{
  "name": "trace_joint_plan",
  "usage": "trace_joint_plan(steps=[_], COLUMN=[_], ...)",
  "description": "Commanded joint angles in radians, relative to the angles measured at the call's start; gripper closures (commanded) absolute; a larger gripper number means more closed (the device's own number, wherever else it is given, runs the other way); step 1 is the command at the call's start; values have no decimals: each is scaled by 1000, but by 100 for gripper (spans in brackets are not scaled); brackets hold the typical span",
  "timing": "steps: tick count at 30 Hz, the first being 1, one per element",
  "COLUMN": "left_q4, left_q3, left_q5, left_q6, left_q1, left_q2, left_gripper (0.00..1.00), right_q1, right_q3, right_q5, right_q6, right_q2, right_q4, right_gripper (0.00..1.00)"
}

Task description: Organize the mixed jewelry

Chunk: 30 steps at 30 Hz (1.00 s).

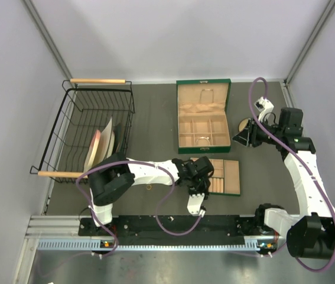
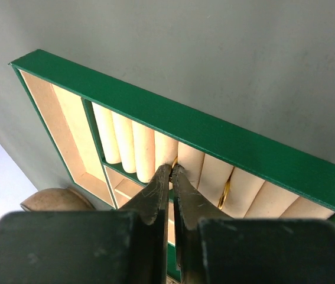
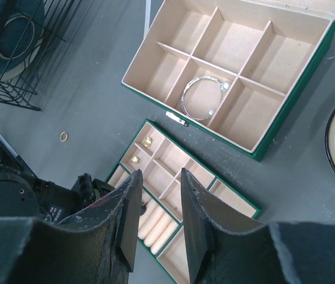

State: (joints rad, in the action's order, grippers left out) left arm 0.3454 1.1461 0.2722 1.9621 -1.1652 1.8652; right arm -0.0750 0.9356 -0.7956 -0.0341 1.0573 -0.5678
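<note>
The mixed jewelry is spread about. A gold ring (image 2: 174, 161) is pinched at the tips of my left gripper (image 2: 171, 168), which is shut on it over the cream ring rolls of the green-rimmed tray (image 2: 214, 134). Another gold ring (image 2: 224, 194) stands wedged between two rolls to the right. Two gold studs (image 3: 147, 142) lie in the tray's small compartments (image 3: 173, 163). One loose gold ring (image 3: 64, 136) lies on the table to the left of the tray. My right gripper (image 3: 160, 174) hangs open and high above the table, holding nothing.
The open green jewelry box (image 1: 202, 118) behind the tray holds a silver bracelet (image 3: 201, 97). A round cream dish (image 1: 247, 125) sits by my right gripper (image 1: 242, 136). A black wire basket (image 1: 90, 133) with plates stands at the left.
</note>
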Motion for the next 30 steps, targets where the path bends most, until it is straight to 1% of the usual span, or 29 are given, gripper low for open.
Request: trace_joint_plan(steps=[1, 2, 3, 5, 6, 10, 19, 26, 29, 30], left_q4=[58, 60, 52, 46, 43, 32, 58, 72, 75, 78], left_q3=[15, 12, 9, 7, 6, 27, 63, 52, 47, 55], left_q5=[-4, -13, -19, -28, -40, -57, -119, -155, -178, -189], left_q6=[-20, -23, -28, -45, -48, -77, -101, -121, -160, -223], left_q1=[4, 4, 4, 4, 4, 4, 4, 4, 2, -1], left_q2=[29, 22, 17, 6, 3, -18, -73, -135, -169, -179], left_gripper=[91, 88, 82, 77, 72, 65, 62, 61, 61, 62], right_q1=[-8, -9, -8, -9, -8, -9, -9, -8, -9, -8], right_q3=[5, 3, 3, 2, 2, 2, 0, -3, -4, -4], right_q5=[-24, -24, -24, -24, -24, -21, -7, 4, 6, 9], right_q6=[-9, -9, -9, -9, -9, -7, -12, -15, -15, -15], right_q2=[-3, -3, -3, -3, -2, 0, 6, 10, 13, 12], right_q4=[25, 25, 22, 23, 23, 23, 23, 25, 23, 23], right_gripper=[67, 67, 67, 67, 67, 67, 67, 67, 67, 67])
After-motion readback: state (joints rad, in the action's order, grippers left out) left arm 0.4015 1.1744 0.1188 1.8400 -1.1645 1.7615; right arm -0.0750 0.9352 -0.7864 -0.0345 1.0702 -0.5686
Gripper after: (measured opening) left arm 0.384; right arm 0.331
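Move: The left fingertips hold the gold ring practically at the hand point, sunk about 1 cm lower between two cream ring rolls of the green tray. A second gold ring stands in the rolls some 3 cm to the left and level with it; the tray's wide compartment is about 9 cm to the right and 1 cm farther out, and the silver bracelet in the open case about 15 cm ahead and 2 cm left. From the right hand the held ring lies roughly 11 cm back, 9 cm left and 18 cm below. The left hand, at first all but still, opens its shut fingers to a bit over a third of their range and lets go of the gold ring where it sits between the rolls, easing only about half a centimetre to the right. It then lifts clear, about 4.5 cm up, while going some 2.5 cm forward and nearly 2 cm back to the left, over the tray towards the open case, the wrist turning roughly 10 degrees counter-clockwise with the fingers kept open. ##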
